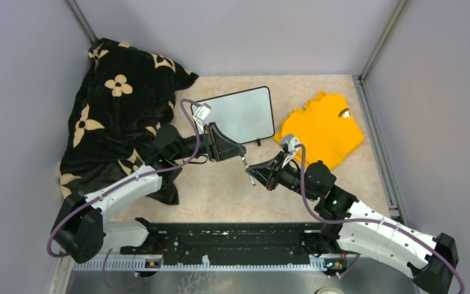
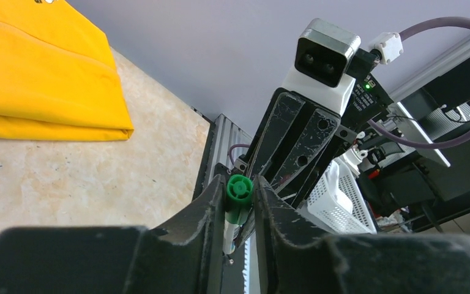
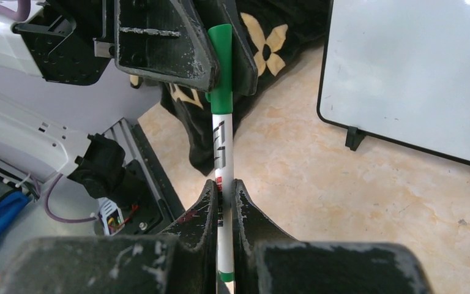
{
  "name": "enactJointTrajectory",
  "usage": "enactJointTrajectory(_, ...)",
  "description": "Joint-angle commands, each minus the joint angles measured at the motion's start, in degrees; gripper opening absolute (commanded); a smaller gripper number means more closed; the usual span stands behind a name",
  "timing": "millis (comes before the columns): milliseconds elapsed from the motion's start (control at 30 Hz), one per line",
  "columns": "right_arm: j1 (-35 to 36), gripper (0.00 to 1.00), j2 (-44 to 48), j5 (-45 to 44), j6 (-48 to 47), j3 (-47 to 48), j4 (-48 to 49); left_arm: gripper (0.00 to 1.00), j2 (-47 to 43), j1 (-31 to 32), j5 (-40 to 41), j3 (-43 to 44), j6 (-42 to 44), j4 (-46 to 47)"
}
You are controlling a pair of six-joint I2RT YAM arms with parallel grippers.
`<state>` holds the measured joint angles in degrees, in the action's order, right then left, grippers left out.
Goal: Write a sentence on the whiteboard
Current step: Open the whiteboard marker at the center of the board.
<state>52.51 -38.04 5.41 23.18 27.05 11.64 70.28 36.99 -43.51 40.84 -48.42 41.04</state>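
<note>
The whiteboard [image 1: 238,114] lies flat at the middle back of the table, its surface blank; the right wrist view has it at the upper right [image 3: 416,73]. In front of it, a white marker [image 3: 222,147] with a green cap [image 3: 221,67] spans the gap between both grippers, above the table. My right gripper [image 3: 223,184] is shut on the marker's white barrel. My left gripper [image 2: 240,184] has its jaws against both sides of the green cap [image 2: 239,188]. From the top view the two grippers, left [image 1: 243,156] and right [image 1: 254,174], meet tip to tip.
A folded yellow shirt [image 1: 321,128] lies right of the whiteboard. A black blanket with cream flowers [image 1: 116,116] is heaped at the left, under the left arm. Grey walls close in the back and sides. A white basket [image 2: 336,196] sits off the table.
</note>
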Motion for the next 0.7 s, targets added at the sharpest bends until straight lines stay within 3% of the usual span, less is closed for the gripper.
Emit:
enactJointTrajectory(0, 0.7, 0.00, 0.0, -0.4, -0.2, 2.7, 3.8, 0.22, 0.0, 0.3, -0.7, -0.2, 0.0, 1.1)
enactJointTrajectory(100, 0.7, 0.00, -0.1, -0.1, 0.2, 2.7, 3.4, 0.00, -0.1, 0.2, -0.8, 0.0, 0.0, 1.2)
enactJointTrajectory(167, 0.6, 0.00, -0.1, 0.0, 1.1, 2.9, 3.1, 0.00, -0.4, 0.3, -0.9, -0.2, 0.0, 1.3)
enactJointTrajectory(300, 0.7, 0.40, -0.5, 1.5, 4.5, 3.7, 3.1, 0.00, -1.7, 0.2, -1.0, -0.6, 0.0, 1.8)
enactJointTrajectory(400, 0.5, 0.56, -1.7, 4.1, 6.6, 5.4, 3.4, 0.00, -3.0, 0.2, -1.8, -0.6, 0.0, 2.0)
enactJointTrajectory(500, 0.2, 0.60, -3.1, 6.7, 8.4, 6.9, 4.5, 0.00, -4.5, 0.2, -3.0, -0.7, 0.2, 2.2)
enactJointTrajectory(667, -1.1, 0.57, -5.0, 11.1, 12.3, 7.7, 9.3, 0.00, -7.4, 0.2, -3.9, -1.9, 0.4, 3.5)
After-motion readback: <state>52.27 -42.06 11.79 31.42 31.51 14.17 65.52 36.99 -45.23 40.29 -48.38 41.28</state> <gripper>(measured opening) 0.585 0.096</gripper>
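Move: The green marker cap is already between my left fingertips, with no real offset. From my right hand, which holds the white barrel, it is about 4 cm ahead, 1 cm left and 5 cm up. The whiteboard lies some 28 cm ahead of my left hand and 2 cm left, roughly 27 cm lower. The yellow shirt is about 26 cm ahead of that hand and 35 cm to its right, just as low. I close my left fingers onto the green cap, then spread my right fingers wide and let go of the barrel, keeping them on either side of it. Near the end both hands go up and back and somewhat left: the left, pinching the cap, about 3 cm, the right nearly 4 cm, with its wrist turning some 10 degrees. ##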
